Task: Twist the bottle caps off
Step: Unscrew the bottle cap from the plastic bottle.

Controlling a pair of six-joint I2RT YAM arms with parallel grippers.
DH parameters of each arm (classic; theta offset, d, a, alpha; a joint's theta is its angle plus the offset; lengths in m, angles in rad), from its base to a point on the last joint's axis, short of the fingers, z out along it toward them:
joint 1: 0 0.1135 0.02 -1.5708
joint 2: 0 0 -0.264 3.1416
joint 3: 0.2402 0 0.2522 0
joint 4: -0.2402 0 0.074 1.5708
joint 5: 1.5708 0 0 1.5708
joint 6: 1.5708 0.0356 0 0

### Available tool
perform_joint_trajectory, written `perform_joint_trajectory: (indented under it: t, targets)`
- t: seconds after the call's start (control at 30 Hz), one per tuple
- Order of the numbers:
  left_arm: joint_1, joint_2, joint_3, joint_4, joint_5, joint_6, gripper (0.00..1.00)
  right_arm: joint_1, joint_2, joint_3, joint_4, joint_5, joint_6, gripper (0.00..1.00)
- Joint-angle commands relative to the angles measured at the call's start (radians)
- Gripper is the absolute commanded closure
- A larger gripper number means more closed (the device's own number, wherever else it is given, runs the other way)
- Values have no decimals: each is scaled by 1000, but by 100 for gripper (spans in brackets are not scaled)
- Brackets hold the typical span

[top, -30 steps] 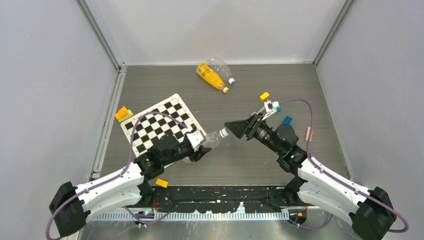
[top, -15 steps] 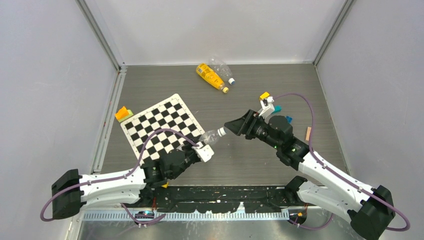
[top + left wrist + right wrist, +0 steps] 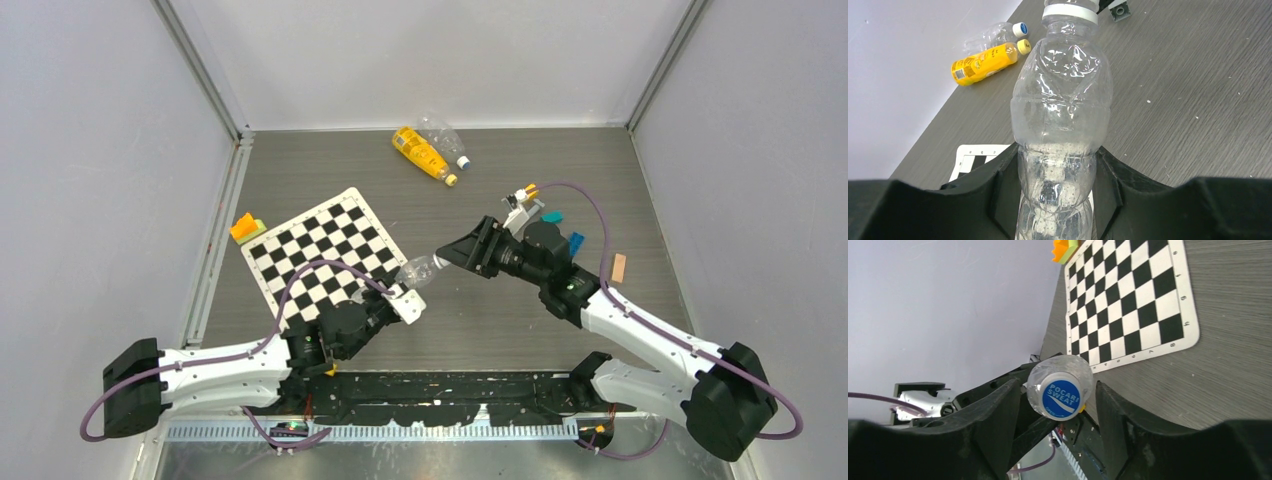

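Note:
My left gripper (image 3: 1058, 172) is shut on the lower body of a clear crinkled bottle (image 3: 1060, 110), held up off the table with its neck pointing away. In the top view this bottle (image 3: 417, 271) reaches from the left gripper (image 3: 398, 297) toward the right gripper (image 3: 448, 258). The blue-and-white cap (image 3: 1062, 399) sits between the right gripper's (image 3: 1055, 401) open fingers, with a gap on each side. A yellow-orange bottle (image 3: 420, 153) with a yellow cap (image 3: 452, 181) and another clear bottle (image 3: 441, 134) with a pale cap (image 3: 463, 162) lie at the back.
A checkerboard mat (image 3: 325, 250) lies left of centre. An orange-and-green block (image 3: 245, 228) sits beside the mat. Blue (image 3: 575, 243) and teal (image 3: 553, 215) blocks and a wooden piece (image 3: 618, 267) lie near the right arm. A yellow block (image 3: 328, 368) sits by the left arm.
The left gripper has turned nearly in place while keeping the bottle. My right gripper has moved left over the cap and its jaws have narrowed.

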Motion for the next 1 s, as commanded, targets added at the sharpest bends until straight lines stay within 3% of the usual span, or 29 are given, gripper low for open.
perform_joint_trajectory:
  t: [0.0,0.2,0.4,0.53,0.63,0.87,0.97]
  targets:
    - [-7,-22,-5,86,-15,9,100,-2,16,21,146,-69,62,42]
    - [-7,-17,-4,86,-12,5,100,-5,21,22,161,-96,68,58]
    - [-7,-8,0,81,-7,1,100,-7,16,22,151,-122,36,63]
    - [-7,-6,9,60,-5,2,100,-7,8,25,133,-135,10,51]
    - [-6,-6,13,52,-4,2,100,-8,-1,24,131,-135,6,51]
    - [-7,-11,17,57,-2,1,100,-7,-6,23,132,-159,-16,69]
    - [-7,-12,22,40,13,-8,100,-7,-14,19,133,-174,-54,83]
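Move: The cap of the plastic bottle sits just off the right fingertips, about 1 cm ahead and 2 cm to the left of that hand, level with it. The bottle's body slopes away some 11 cm left, 3 cm back and 5 cm below. The chessboard's middle lies about 27 cm left, 3 cm ahead and 22 cm down. For the left hand, gripping the body, the cap is about 4 cm ahead, 10 cm right and 5 cm up. Upward about 1 cm and a touch left, the right hand eases in around the cap while its open fingers close; it then almost stays in place, spreads them a little and closes again, pinching the cap's sides between the tips. The left hand keeps its grip on the bottle body, rising only about half a centimetre. ##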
